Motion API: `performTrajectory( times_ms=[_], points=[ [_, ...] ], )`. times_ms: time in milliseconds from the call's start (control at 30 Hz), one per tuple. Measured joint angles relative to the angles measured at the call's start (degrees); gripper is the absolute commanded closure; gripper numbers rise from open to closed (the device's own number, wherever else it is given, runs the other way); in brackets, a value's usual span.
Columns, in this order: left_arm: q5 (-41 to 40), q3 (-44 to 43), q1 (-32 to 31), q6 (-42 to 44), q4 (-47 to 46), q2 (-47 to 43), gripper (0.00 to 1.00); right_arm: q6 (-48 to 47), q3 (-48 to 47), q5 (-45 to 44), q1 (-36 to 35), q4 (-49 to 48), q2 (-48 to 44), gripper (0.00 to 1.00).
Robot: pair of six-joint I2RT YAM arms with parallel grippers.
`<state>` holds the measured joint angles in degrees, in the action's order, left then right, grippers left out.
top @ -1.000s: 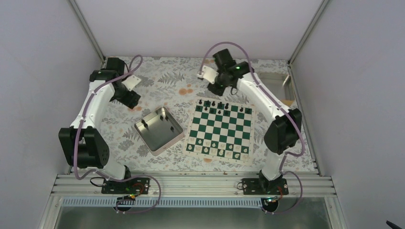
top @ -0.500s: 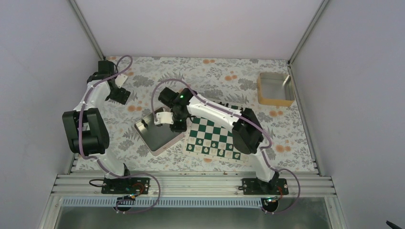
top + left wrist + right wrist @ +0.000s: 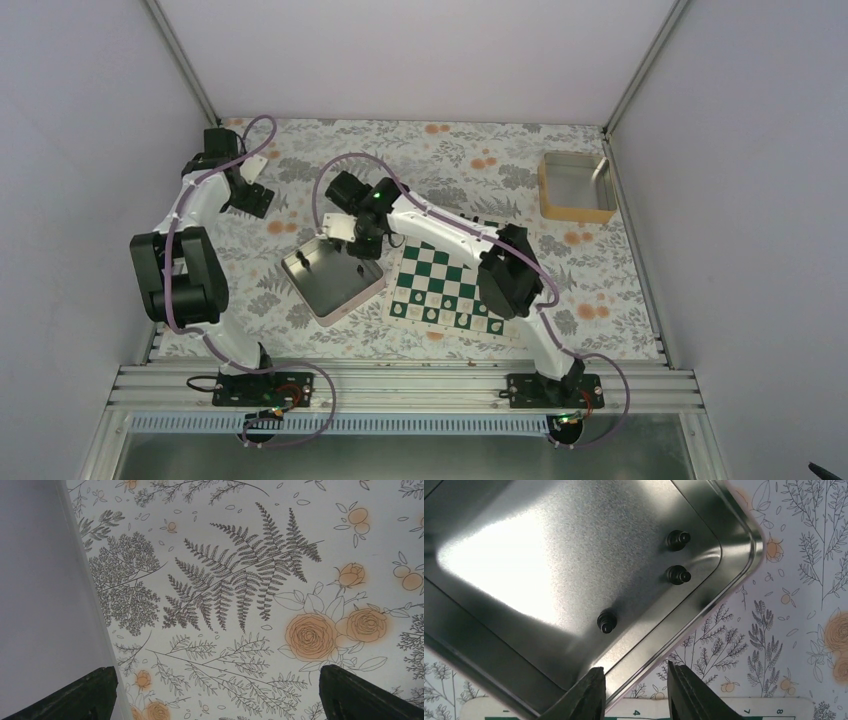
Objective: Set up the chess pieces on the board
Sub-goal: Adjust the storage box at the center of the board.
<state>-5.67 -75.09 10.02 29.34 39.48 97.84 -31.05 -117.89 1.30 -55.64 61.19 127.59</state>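
Note:
At least four black chess pieces point(image 3: 678, 539) point(image 3: 678, 574) point(image 3: 606, 621) stand in the shiny metal tray point(image 3: 549, 555). My right gripper point(image 3: 634, 680) hovers above the tray's corner nearest the board point(image 3: 724, 707), jaws open, nothing between them. In the top view the right gripper point(image 3: 362, 246) is over the tray point(image 3: 325, 288), and its arm crosses the far rows of the green and white board point(image 3: 455, 290). A black piece point(image 3: 303, 259) shows in the tray's left part. My left gripper point(image 3: 218, 692) is wide open over bare floral cloth, at the far left point(image 3: 250, 200).
Pale pieces point(image 3: 440, 313) line the board's near rows. A yellow-rimmed container point(image 3: 577, 187) sits at the far right. Grey walls and a metal post close off the left side near the left gripper. Floral cloth covers the table.
My right arm swung from the board's far edge over to the tray, then shifted slightly along it. My left arm drew back toward the far-left corner.

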Motion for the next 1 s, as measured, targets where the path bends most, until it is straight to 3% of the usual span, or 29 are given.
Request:
performTrajectory(
  times_ms=[767, 1000],
  points=[
    [4.3, 2.4, 0.5, 0.0, 0.0, -3.7, 0.00, 2.3, -3.3, -6.0, 4.0, -3.0, 6.5, 0.67],
    [4.4, 3.4, 1.1, 0.0, -0.2, -3.8, 0.00, 3.3, -4.4, -4.3, 4.0, -3.0, 6.5, 0.60]
  ],
)
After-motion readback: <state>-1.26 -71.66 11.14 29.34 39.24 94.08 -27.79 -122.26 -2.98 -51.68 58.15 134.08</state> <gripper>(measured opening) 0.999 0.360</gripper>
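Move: About 6 cm to the right hand's left, 5 cm farther out and some 9 cm below stands the nearer of two black pieces in the storage box's far corner. The corner piece is 3 cm farther left of it. A third piece is about 3 cm to the hand's left, level with it, and the box's middle is 8 cm left and 2 cm back. The nearer piece lies some 22 cm right of the left hand, 5 cm back and about 10 cm below. Reaching forward about 5.5 cm and sinking roughly 3 cm, the right hand travels from over the storage box's board-side wall towards its far corner and the two black pieces there, turning about 8 degrees clockwise. The part-open fingers hold their gap, come out over the cloth just beside the wall, and ease slightly up and left at the end. ##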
